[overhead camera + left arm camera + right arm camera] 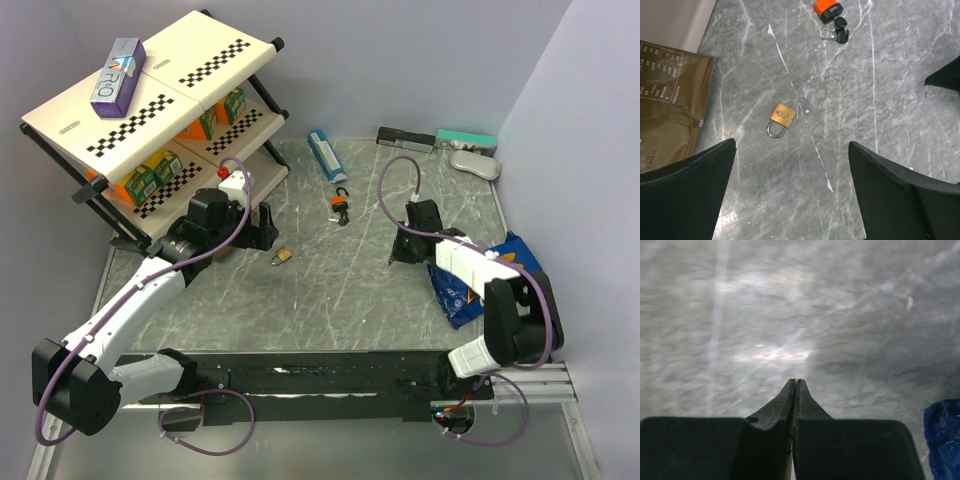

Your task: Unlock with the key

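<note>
The key [343,218] [839,31], a small dark cluster with black heads, lies on the marble table next to the orange-bodied padlock [340,203] [827,9]. A small brass padlock [283,257] [782,118] lies flat nearer the left arm. My left gripper [263,228] [792,145] hovers wide open just short of the brass padlock, with nothing between its fingers. My right gripper [393,261] [796,381] points down at bare table right of the key, with its jaws pressed together and a small thin key sticking out at their tips.
A three-tier shelf rack [150,110] with juice cartons and a purple box on top stands at the back left. A blue-white box [327,155], a black item [405,137], a teal box [465,138] and a white object [475,163] lie along the back. A blue bag [470,290] lies under the right arm.
</note>
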You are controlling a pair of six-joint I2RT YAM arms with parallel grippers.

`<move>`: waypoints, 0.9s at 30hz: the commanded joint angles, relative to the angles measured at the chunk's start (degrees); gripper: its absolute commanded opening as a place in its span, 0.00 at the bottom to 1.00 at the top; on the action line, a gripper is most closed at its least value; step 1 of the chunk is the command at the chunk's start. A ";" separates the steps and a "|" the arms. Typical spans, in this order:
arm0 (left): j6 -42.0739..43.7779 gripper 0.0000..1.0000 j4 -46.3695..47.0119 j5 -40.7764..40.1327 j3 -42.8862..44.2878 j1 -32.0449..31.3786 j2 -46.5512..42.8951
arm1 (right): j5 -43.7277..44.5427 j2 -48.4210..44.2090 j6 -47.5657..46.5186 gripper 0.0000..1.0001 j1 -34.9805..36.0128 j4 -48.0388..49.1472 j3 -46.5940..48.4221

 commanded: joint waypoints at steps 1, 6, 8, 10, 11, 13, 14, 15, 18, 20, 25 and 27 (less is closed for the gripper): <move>0.76 0.99 1.57 3.24 0.17 -0.26 -1.27 | -6.64 -5.99 0.00 0.00 0.06 3.86 -1.07; 0.15 0.99 4.56 10.98 -0.88 -0.26 -1.54 | -14.73 -11.88 0.97 0.00 1.64 7.47 -2.04; -0.38 0.99 7.01 15.79 -1.24 -0.26 -1.89 | -16.75 -15.03 1.58 0.00 2.52 10.36 -2.66; -1.87 0.99 8.77 18.97 -1.68 -0.26 -2.15 | -20.27 -16.89 2.28 0.00 3.83 12.47 -3.01; -2.40 0.99 9.83 21.95 -1.85 -0.26 -2.50 | -21.41 -18.29 2.90 0.00 4.36 14.14 -3.10; -5.20 0.99 13.60 24.87 -2.55 -0.17 -3.11 | -24.49 -19.35 3.69 0.00 5.76 15.55 -2.84; -6.34 0.99 15.27 26.19 -3.08 -0.17 -4.08 | -25.28 -20.14 4.21 0.00 6.38 16.17 -2.58; -9.14 0.99 19.29 29.59 -4.48 -0.17 -4.52 | -26.94 -20.58 4.57 0.00 7.26 17.57 -2.49; -17.21 0.99 29.49 35.31 -9.38 -0.26 -6.10 | -28.62 -22.25 5.19 0.00 10.86 21.87 -2.13; -21.71 0.99 41.18 37.18 -12.47 -0.43 -6.37 | -30.29 -23.83 5.80 0.00 12.88 24.25 -2.22; -30.35 0.99 55.08 40.52 -15.92 -2.27 -2.42 | -35.83 -28.05 9.75 0.00 13.33 35.49 -4.59; -31.05 0.99 56.76 41.31 -15.13 -4.47 -0.14 | -37.59 -30.34 10.90 0.00 13.42 37.70 -5.56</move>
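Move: The key, already pinched in the right hand's shut fingers and just off the table, lies about 34 cm to the left hand's right, about level with it in reach and some 17 cm lower. From the left hand the brass padlock lies on the table about 5 cm ahead, 3 cm right and 19 cm down. The right hand is bound for the left gripper, about 34 cm to its left and 16 cm up; from the right hand, the orange padlock is some 20 cm ahead and 15 cm left, the brass one about 3 cm ahead and 32 cm left, both about 4 cm lower. Keeping its pinch on the key, the right hand lifts it away from the table by about 22 cm while carrying it some 15 cm left and a little back towards the left gripper, its wrist swinging up from pointing steeply down until the fingers point left and forward, nearly level. To meet it the empty left hand, fingers still wide open, leaves its place above the brass padlock, going about 10 cm right, some 7 cm back and then up a little too, while it turns clockwise and rolls its left side down so that its fingers point nearly level at the right gripper. ##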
